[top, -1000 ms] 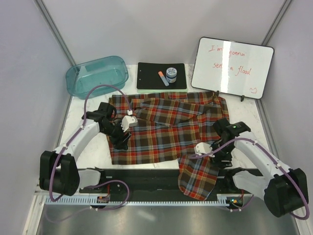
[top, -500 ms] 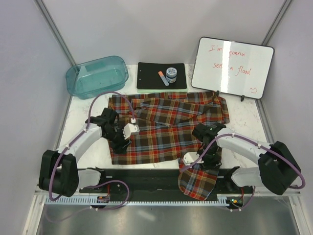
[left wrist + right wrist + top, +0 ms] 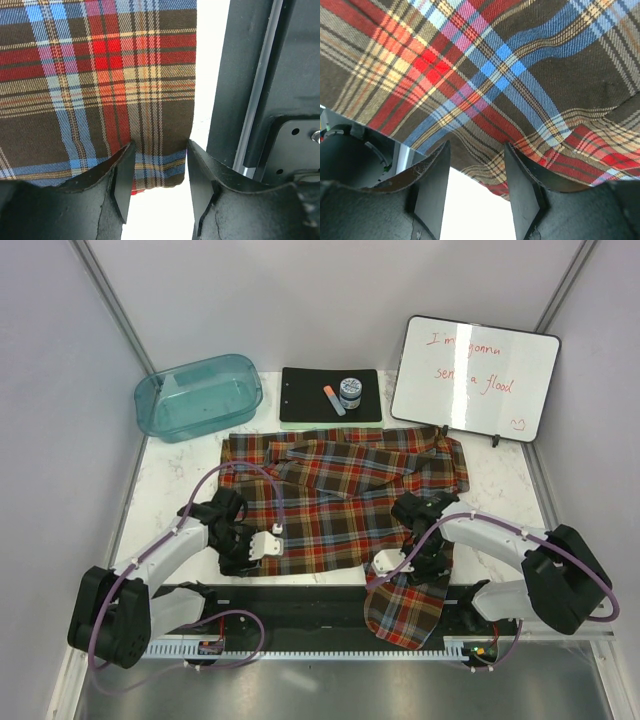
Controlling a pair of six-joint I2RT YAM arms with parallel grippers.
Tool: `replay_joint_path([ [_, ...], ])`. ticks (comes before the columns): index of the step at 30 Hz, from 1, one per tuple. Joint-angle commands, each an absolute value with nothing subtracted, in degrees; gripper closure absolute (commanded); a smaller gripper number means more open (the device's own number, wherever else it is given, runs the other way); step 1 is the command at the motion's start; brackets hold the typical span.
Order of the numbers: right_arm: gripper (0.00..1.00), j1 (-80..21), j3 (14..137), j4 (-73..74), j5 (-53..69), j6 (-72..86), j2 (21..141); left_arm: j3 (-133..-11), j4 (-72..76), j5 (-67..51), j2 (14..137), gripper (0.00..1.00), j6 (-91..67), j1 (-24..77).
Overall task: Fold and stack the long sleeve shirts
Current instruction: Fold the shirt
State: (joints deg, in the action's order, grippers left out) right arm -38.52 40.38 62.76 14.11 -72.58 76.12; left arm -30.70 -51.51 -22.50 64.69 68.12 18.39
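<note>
The plaid flannel shirt point(image 3: 340, 495) lies spread flat on the white table, with one sleeve point(image 3: 405, 610) hanging over the front rail. My left gripper point(image 3: 252, 558) is at the shirt's near-left corner. In the left wrist view it point(image 3: 157, 172) is open, and the hem corner point(image 3: 160, 165) lies between the jaws. My right gripper point(image 3: 408, 570) is at the near-right hem where the sleeve begins. In the right wrist view it point(image 3: 476, 172) is open, with the fabric edge point(image 3: 490, 160) between the jaws. Neither gripper has closed on the cloth.
A teal plastic bin point(image 3: 198, 395) stands at the back left. A black clipboard point(image 3: 305, 400) holds a marker point(image 3: 333, 400) and a small jar point(image 3: 350, 390). A whiteboard point(image 3: 475, 378) leans at the back right. A black rail point(image 3: 300, 602) runs along the near edge.
My left gripper has moved toward the near edge, down the shirt's left side to its near-left corner. My right gripper has moved left onto the shirt's near-right hem.
</note>
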Motion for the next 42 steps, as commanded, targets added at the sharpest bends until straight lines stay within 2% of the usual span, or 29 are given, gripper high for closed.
replay_joint_path([
  [1, 0.44, -38.8, 38.1, 59.2, 11.9, -72.3, 76.7, -30.6, -51.0, -21.2, 63.9, 0.46, 72.2, 18.5],
  [7, 0.46, -38.8, 34.6, 51.9, 8.6, -72.5, 77.8, -30.1, -49.0, -21.2, 64.3, 0.44, 71.4, 18.5],
  [10, 0.65, -38.8, 34.4, 49.6, 8.3, -71.1, 77.8, -29.3, -48.2, -21.0, 64.4, 0.46, 71.9, 18.5],
  [11, 0.76, -38.9, 34.5, 49.7, 8.6, -70.0, 77.5, -28.8, -48.1, -21.0, 64.4, 0.50, 72.2, 18.5],
  [13, 0.84, -38.8, 35.6, 50.9, 9.3, -69.6, 75.9, -28.7, -48.3, -21.0, 64.3, 0.54, 72.5, 18.5],
  [14, 0.93, -38.8, 35.9, 52.4, 9.9, -69.5, 75.4, -28.5, -48.6, -20.9, 63.7, 0.58, 73.1, 18.5],
  [16, 1.00, -38.8, 36.3, 53.4, 10.1, -69.4, 73.5, -28.7, -50.9, -21.6, 62.8, 0.61, 74.4, 18.5],
  [20, 1.00, -38.8, 36.3, 55.3, 9.7, -69.1, 71.8, -30.6, -57.0, -24.3, 58.8, 0.64, 77.6, 19.0],
  [24, 1.00, -38.8, 36.6, 56.4, 10.6, -68.7, 71.2, -28.7, -60.1, -21.6, 56.2, 0.63, 78.9, 22.0],
  [27, 1.00, -38.8, 37.0, 56.7, 10.6, -68.3, 71.2, -26.6, -58.0, -20.0, 55.5, 0.57, 77.5, 22.8],
  [35, 1.00, -38.8, 37.8, 57.7, 10.6, -68.4, 71.2, -24.3, -51.1, -16.8, 57.7, 0.57, 73.8, 23.8],
  [36, 1.00, -38.9, 37.9, 57.8, 10.6, -68.4, 71.1, -24.4, -51.2, -16.7, 58.0, 0.59, 73.8, 23.9],
  [39, 1.00, -38.8, 38.7, 58.9, 11.2, -68.5, 70.5, -24.3, -52.2, -16.5, 57.8, 0.77, 75.1, 23.9],
  [40, 1.00, -38.8, 39.0, 59.8, 11.5, -68.4, 70.1, -24.4, -54.2, -16.6, 57.1, 0.86, 76.4, 23.9],
  [42, 1.00, -38.8, 39.8, 60.8, 12.0, -68.6, 69.0, -24.7, -56.1, -18.0, 54.5, 0.95, 77.0, 23.9],
])
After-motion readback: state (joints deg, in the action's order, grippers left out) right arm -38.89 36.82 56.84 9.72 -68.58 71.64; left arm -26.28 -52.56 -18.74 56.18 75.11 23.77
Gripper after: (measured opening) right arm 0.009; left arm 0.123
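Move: The shirt's near-left corner lies about 2 cm back, 2 cm left and 1 cm below the left hand point; the table's near edge is some 4 cm behind that hand. The right hand's target, the root of the overhanging sleeve, is about 2 cm ahead and 2 cm below, with the hanging sleeve's middle roughly 6 cm back, 4 cm left and 5 cm below that hand. The folded-over sleeve lies about 19 cm ahead and 15 cm left of it. Ease the right gripper about 2 cm forward and down onto the sleeve root, shut it fully on the cloth and keep the pinch while rising a centimetre. Bring the left gripper slightly forward as it narrows, then hop it about 3.5 cm back towards the near edge, turning some 10 degrees clockwise; set it down, slide forward again and close on the near-left corner. ##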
